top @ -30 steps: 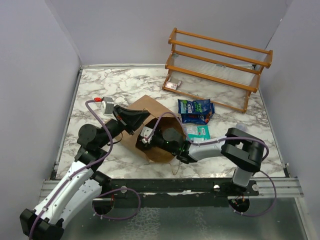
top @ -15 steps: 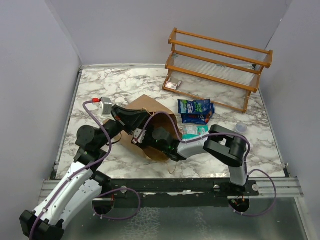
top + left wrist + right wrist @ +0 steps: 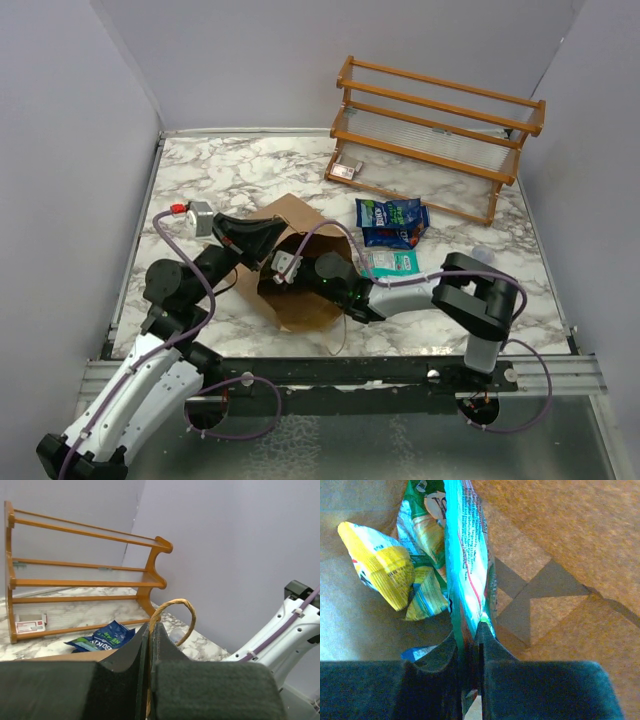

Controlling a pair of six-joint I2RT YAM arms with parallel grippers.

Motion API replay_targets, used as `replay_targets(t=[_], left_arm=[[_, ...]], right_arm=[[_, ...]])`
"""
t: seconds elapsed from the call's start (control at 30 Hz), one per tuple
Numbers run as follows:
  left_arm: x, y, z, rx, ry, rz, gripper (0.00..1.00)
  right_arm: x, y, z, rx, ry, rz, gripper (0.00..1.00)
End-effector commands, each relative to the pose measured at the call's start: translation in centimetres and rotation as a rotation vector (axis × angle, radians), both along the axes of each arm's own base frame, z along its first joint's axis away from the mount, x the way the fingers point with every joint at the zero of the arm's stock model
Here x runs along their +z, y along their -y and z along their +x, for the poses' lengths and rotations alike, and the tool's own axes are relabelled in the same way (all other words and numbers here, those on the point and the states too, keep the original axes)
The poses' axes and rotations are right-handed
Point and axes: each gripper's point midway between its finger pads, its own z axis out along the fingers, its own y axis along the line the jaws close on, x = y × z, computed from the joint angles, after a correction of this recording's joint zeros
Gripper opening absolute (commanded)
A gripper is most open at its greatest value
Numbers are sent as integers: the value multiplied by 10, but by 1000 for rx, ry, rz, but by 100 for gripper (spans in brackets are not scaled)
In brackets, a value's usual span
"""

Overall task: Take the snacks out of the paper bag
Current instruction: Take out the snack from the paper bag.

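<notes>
The brown paper bag lies on its side, mouth toward the right. My left gripper is shut on its twisted handle and holds the mouth up; from above it sits at the bag's upper left rim. My right gripper is deep inside the bag, shut on the edge of a teal-green snack packet. A yellow packet and a green-yellow one lie behind it on the bag floor. A blue packet and a teal one lie outside on the marble.
A wooden rack stands at the back right, with a small pale box at its left foot. A clear cup stands near the right arm's elbow. Grey walls close in both sides.
My right gripper pushed deeper into the bag and closed on the teal-green packet. The left arm drew the handle slightly left, widening the mouth.
</notes>
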Motion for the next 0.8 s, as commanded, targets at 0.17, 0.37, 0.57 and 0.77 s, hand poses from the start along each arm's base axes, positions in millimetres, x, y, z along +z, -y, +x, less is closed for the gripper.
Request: replay_targets(t=[0.17, 0.37, 0.57, 0.77], left_arm=[[3, -25, 10, 166, 19, -21, 0], [7, -27, 15, 187, 14, -28, 0], [6, -36, 36, 283, -39, -29, 0], [5, -59, 62, 461, -153, -47, 0]], right_arm=[[34, 28, -22, 17, -59, 70, 3], [47, 24, -53, 170, -129, 100, 3], [92, 30, -74, 232, -203, 206, 2], [133, 47, -81, 181, -308, 221, 1]])
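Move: The right fingers are already shut on a green-and-white snack inside the paper bag. From them the bag's mouth is about 9 cm right and 6 cm back. The teal packet already out lies on the table some 26 cm right, 3 cm ahead and 9 cm lower, with blue snack bags about 8 cm beyond it. From the left hand, shut on the bag's handle, the mouth is roughly 25 cm below and 3 cm right. Up and back, about 8 cm and 7 cm, the right hand draws the held snack off the bag's inside towards the mouth. It first slips some 3 cm to the right, then rises fastest late on, while the wrist rolls and swings left, about 20 degrees in all. The left hand keeps the handle pinched and carries it left, then forward, about 5 cm, turning counter-clockwise. ##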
